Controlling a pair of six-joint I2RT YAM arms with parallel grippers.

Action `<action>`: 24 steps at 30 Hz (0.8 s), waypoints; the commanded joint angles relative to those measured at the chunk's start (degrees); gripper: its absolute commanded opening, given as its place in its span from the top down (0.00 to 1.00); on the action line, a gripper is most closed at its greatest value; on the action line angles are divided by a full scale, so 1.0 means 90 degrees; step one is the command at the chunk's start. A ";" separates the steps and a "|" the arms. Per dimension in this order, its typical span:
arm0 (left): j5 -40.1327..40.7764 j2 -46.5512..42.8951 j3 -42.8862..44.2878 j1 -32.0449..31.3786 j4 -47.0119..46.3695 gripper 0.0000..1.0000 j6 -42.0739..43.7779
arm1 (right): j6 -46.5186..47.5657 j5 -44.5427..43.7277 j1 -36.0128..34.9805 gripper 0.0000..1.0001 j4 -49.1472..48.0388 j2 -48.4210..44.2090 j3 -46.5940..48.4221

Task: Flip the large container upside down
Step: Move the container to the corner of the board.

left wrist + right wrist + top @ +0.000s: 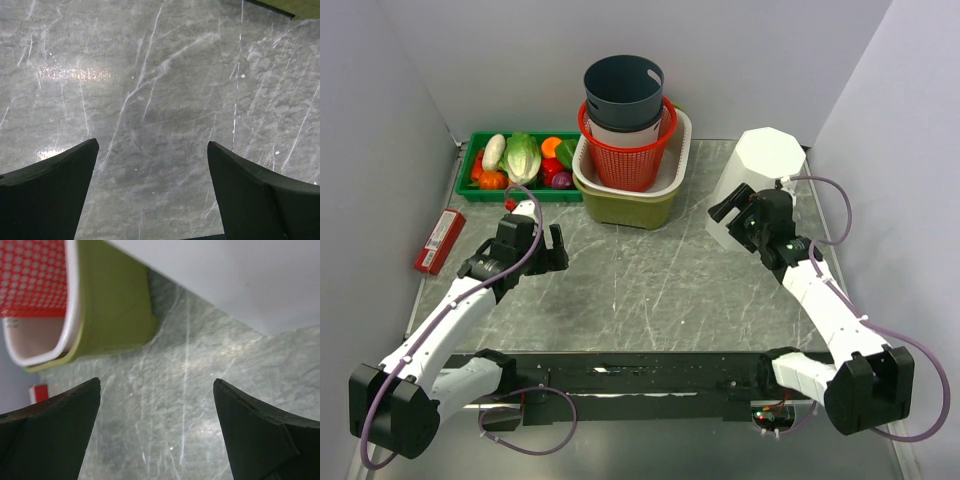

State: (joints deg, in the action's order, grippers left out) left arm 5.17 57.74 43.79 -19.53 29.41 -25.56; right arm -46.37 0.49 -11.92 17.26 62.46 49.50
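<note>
The large container (767, 170) is a white faceted bin standing at the right rear of the table, its narrower end up and its wider end on the marble. Its white wall (235, 280) fills the upper right of the right wrist view. My right gripper (734, 213) is open just in front of and left of the bin's base, with nothing between its fingers (156, 382). My left gripper (548, 252) hovers open over bare marble at the left-centre, and its wrist view shows only tabletop between the fingertips (152, 144).
A stack of tubs stands at the back centre: an olive tub (630, 208), a white tub, a red mesh basket (625, 155) and a dark grey bucket (623, 92). A green tray of vegetables (520, 160) lies back left, a red packet (439, 240) at the left wall.
</note>
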 commanded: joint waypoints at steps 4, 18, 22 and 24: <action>-0.0076 -0.0028 0.0154 0.0021 -0.0191 0.04 0.0086 | -0.0005 -0.1314 -0.0023 0.01 -0.0042 0.0618 0.0592; -0.0057 0.0030 0.0154 0.0021 -0.0191 0.04 0.0086 | 0.0533 -0.2281 0.0562 0.00 0.0484 0.3263 0.2936; -0.0125 0.0069 0.0144 0.0021 -0.0201 0.04 0.0096 | 0.0513 -0.2203 0.0924 0.00 0.0729 0.3792 0.3494; -0.0145 0.0069 0.0154 0.0021 -0.0201 0.04 0.0106 | 0.0484 -0.2174 0.1119 0.00 0.0855 0.4074 0.3834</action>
State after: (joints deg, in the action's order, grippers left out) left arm 5.02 58.02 43.79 -19.53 29.36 -25.54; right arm -42.44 -16.93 -5.04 21.89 95.61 78.06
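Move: The upside-down white container stands about 13 cm ahead of the right hand and 8 cm to its right, its middle some 4 cm lower than the hand. The board's far right corner lies roughly 27 cm ahead and 20 cm right of the hand; the olive basin is about 15 cm ahead and 23 cm to its left. From the idle left hand the container is some 15 cm ahead and 50 cm to the right. The right hand, fingers staying wide open, first sinks about 2 cm while easing right, then drives forward some 13 cm in all and about 9 cm to the right, into the near side of the container, to shove it towards the board's far right corner. On the way the wrist turns clockwise by about 20 degrees and rolls its left side down, and at the end the open gripper is pressing on the container's near wall without gripping it. ##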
